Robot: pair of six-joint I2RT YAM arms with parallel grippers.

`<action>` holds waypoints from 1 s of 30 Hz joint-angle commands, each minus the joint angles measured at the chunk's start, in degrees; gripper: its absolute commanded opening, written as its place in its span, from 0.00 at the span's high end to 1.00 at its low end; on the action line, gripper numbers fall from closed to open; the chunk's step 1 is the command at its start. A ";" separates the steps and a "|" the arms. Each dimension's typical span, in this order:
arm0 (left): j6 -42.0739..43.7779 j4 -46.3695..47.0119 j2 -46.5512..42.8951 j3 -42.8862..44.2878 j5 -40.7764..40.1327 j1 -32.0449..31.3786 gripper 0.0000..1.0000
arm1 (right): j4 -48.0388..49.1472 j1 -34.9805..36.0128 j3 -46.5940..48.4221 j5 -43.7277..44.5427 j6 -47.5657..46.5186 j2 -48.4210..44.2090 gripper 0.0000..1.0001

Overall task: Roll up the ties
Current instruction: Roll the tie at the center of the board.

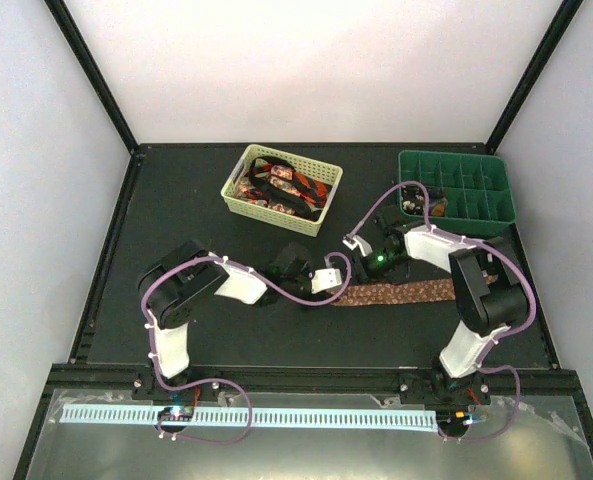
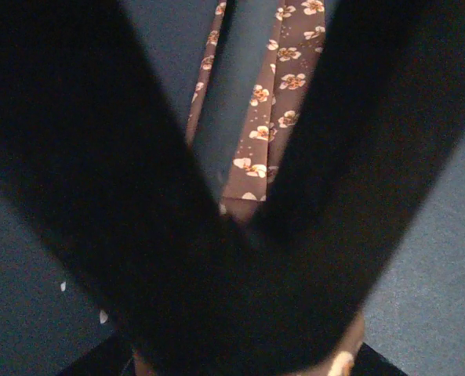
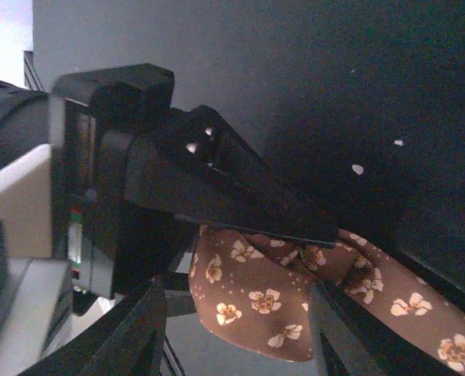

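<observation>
A brown tie (image 1: 406, 292) with small light flowers lies flat across the dark table in front of the right arm. My left gripper (image 1: 326, 280) is shut on the tie's folded left end. In the left wrist view the tie (image 2: 283, 86) runs away from the point where the dark fingers (image 2: 99, 157) meet. In the right wrist view the left gripper (image 3: 216, 188) clamps the bunched fold of tie (image 3: 271, 298). That fold hangs between the parted fingers of my right gripper (image 3: 236, 313), which is open. More ties (image 1: 286, 185), red and black, lie piled in the basket.
The pale yellow lattice basket (image 1: 238, 195) stands at the back centre. A green divided tray (image 1: 476, 210) sits at the back right, close behind the right arm. Black frame rails run along the table's edges.
</observation>
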 commanded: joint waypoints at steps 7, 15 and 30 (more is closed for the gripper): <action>0.92 -7.82 1.68 0.19 -4.84 -0.31 0.66 | 0.10 2.29 1.79 3.20 1.15 4.72 0.77; -0.28 -6.26 0.33 -0.92 -4.02 0.16 0.56 | -0.60 1.03 -0.03 5.42 -0.42 3.59 0.98; 1.16 8.76 -0.14 -3.73 6.56 1.26 0.01 | 1.35 -0.65 -3.06 -1.05 -1.07 2.68 0.99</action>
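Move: The right hand, empty and half open, hovers above the right side of the tie roll; the roll's middle is about 3 cm to its left, 1 cm back and 4 cm below. The tie's unrolled tail has its middle some 13 cm to the right, 1 cm back and 6 cm below, and the tie basket lies about 22 cm ahead and 16 cm left. The left hand already pinches the roll, whose middle is about 1 cm to its right, at finger height. The right hand sinks about 2.5 cm, drifting slightly back, onto the right-hand side of the roll and closes its half-open fingers fully to pinch the cloth there, then eases another centimetre down and about 1.5 cm to the right with the pinch kept. Only once that grip is made does the left hand, until then still with its fingers on the roll's near and far edges, spread them almost fully and slide about 2 cm left, its fingers still low on either side of the roll. ##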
